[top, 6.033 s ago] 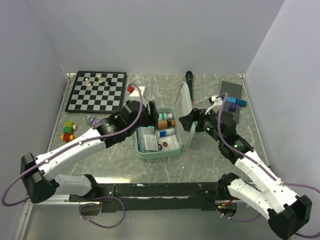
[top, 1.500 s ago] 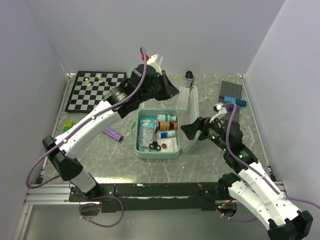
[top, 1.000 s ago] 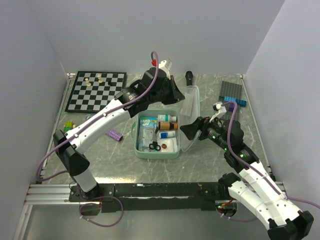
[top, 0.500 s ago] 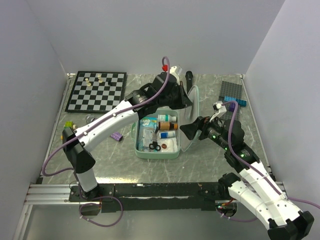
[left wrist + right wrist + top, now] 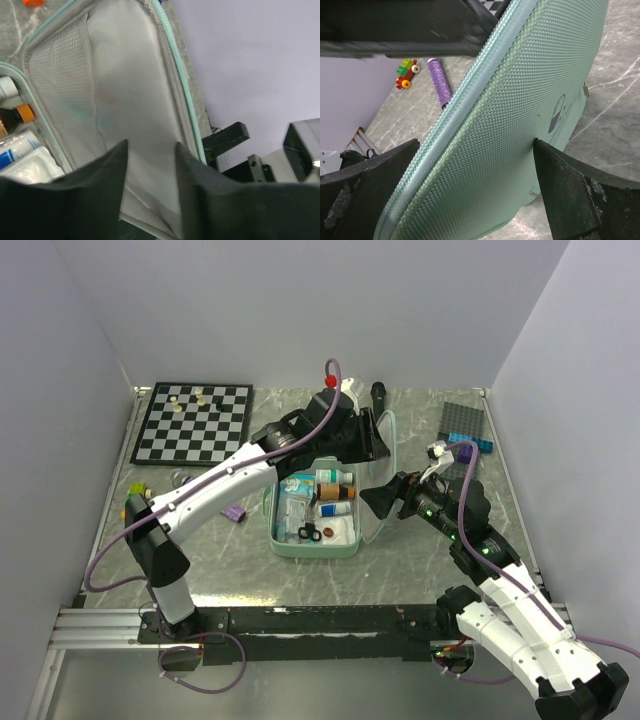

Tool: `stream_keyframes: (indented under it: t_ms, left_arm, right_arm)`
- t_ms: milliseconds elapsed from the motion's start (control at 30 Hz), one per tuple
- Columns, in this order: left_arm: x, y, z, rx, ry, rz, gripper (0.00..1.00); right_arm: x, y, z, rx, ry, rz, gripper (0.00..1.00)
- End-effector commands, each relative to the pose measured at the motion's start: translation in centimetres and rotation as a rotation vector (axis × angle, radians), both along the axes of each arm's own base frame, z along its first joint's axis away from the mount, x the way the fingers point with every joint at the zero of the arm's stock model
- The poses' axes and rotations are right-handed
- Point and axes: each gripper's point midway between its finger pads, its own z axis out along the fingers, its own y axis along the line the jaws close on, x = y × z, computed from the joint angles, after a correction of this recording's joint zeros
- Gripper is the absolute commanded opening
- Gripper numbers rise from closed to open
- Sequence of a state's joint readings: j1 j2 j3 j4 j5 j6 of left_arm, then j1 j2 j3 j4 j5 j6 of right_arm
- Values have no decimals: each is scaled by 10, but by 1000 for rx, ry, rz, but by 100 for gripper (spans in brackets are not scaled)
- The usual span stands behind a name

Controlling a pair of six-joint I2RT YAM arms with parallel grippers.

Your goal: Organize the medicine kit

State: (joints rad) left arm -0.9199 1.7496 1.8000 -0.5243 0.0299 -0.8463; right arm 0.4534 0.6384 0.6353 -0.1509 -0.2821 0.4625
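Note:
The mint-green medicine kit [image 5: 282, 540] lies open mid-table, its lid [image 5: 388, 435] standing upright on the right. Bottles [image 5: 335, 478], a blue-white tube [image 5: 335, 507], scissors [image 5: 308, 532] and packets lie in the tray. My left gripper [image 5: 372, 443] is open at the lid's inner side; in the left wrist view its gripper [image 5: 150, 150] frames the pale grey lining [image 5: 130, 80], with nothing between the fingers. My right gripper [image 5: 382, 502] is open against the lid's outer face; in the right wrist view the gripper [image 5: 470, 170] spans the textured lid [image 5: 520, 95] with its pill logo [image 5: 556, 114].
A chessboard [image 5: 193, 422] lies back left. A purple tube [image 5: 232, 512] and a small brick toy [image 5: 133, 502] lie left of the kit; both show in the right wrist view, the tube [image 5: 439, 82] and the toy [image 5: 406, 72]. A black microphone [image 5: 379, 393] and a grey baseplate [image 5: 462, 420] lie at the back right.
My left arm rose from the tray, then swung right across the back of the kit to the lid's inner side. The right gripper stayed at the lid.

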Motion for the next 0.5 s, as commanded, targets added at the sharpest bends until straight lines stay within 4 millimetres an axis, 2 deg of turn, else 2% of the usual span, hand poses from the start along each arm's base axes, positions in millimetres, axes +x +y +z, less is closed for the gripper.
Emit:
stream_keyframes:
  t_ms: [0,67,133,267,333,367,467]
  left_arm:
    - [-11,14,53,-86,-85,4,56]
    - [-12,19,65,-100,-105,11,66]
    - [-15,24,77,-112,-124,10,72]
    - [-13,53,105,-114,-212,92,75]
    - [-11,86,104,-72,-261,176,77]
    - [-6,107,98,-41,-279,226,77]
    - [4,182,63,24,-284,394,79]
  right_arm:
    - [1,2,30,27,-76,10,100]
    - [0,1,31,28,-78,8,100]
    - [1,1,32,29,-80,5,100]
    - [2,-2,28,21,-68,-11,100]
    - [4,-4,24,6,-56,-30,100]
    - [5,-7,22,-2,-48,-45,100]
    - [8,-11,18,-21,-31,-70,100]
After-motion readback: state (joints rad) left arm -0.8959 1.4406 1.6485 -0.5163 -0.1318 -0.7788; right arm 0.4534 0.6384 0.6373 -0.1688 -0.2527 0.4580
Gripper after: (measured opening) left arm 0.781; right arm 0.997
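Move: The packet in the mesh pocket of the raised lid is what the left hand is letting go of, about 11 cm below the left hand and roughly 2 cm ahead. The brown bottle in the case lies some 10 cm left, 3 cm ahead and 25 cm down, and the case's middle about 15 cm left, level with the hand. From the right hand, the packet is about 9 cm ahead, 1 cm left and 6 cm below. Bring the left gripper off the lid pocket, opening its half-parted fingers wider as it climbs about 7 cm, then swing it left some 8 cm over the case, tips lifting and wrist turning slightly counter-clockwise. Keep the right gripper wide open and almost still, with the lid's edge between its fingers. ##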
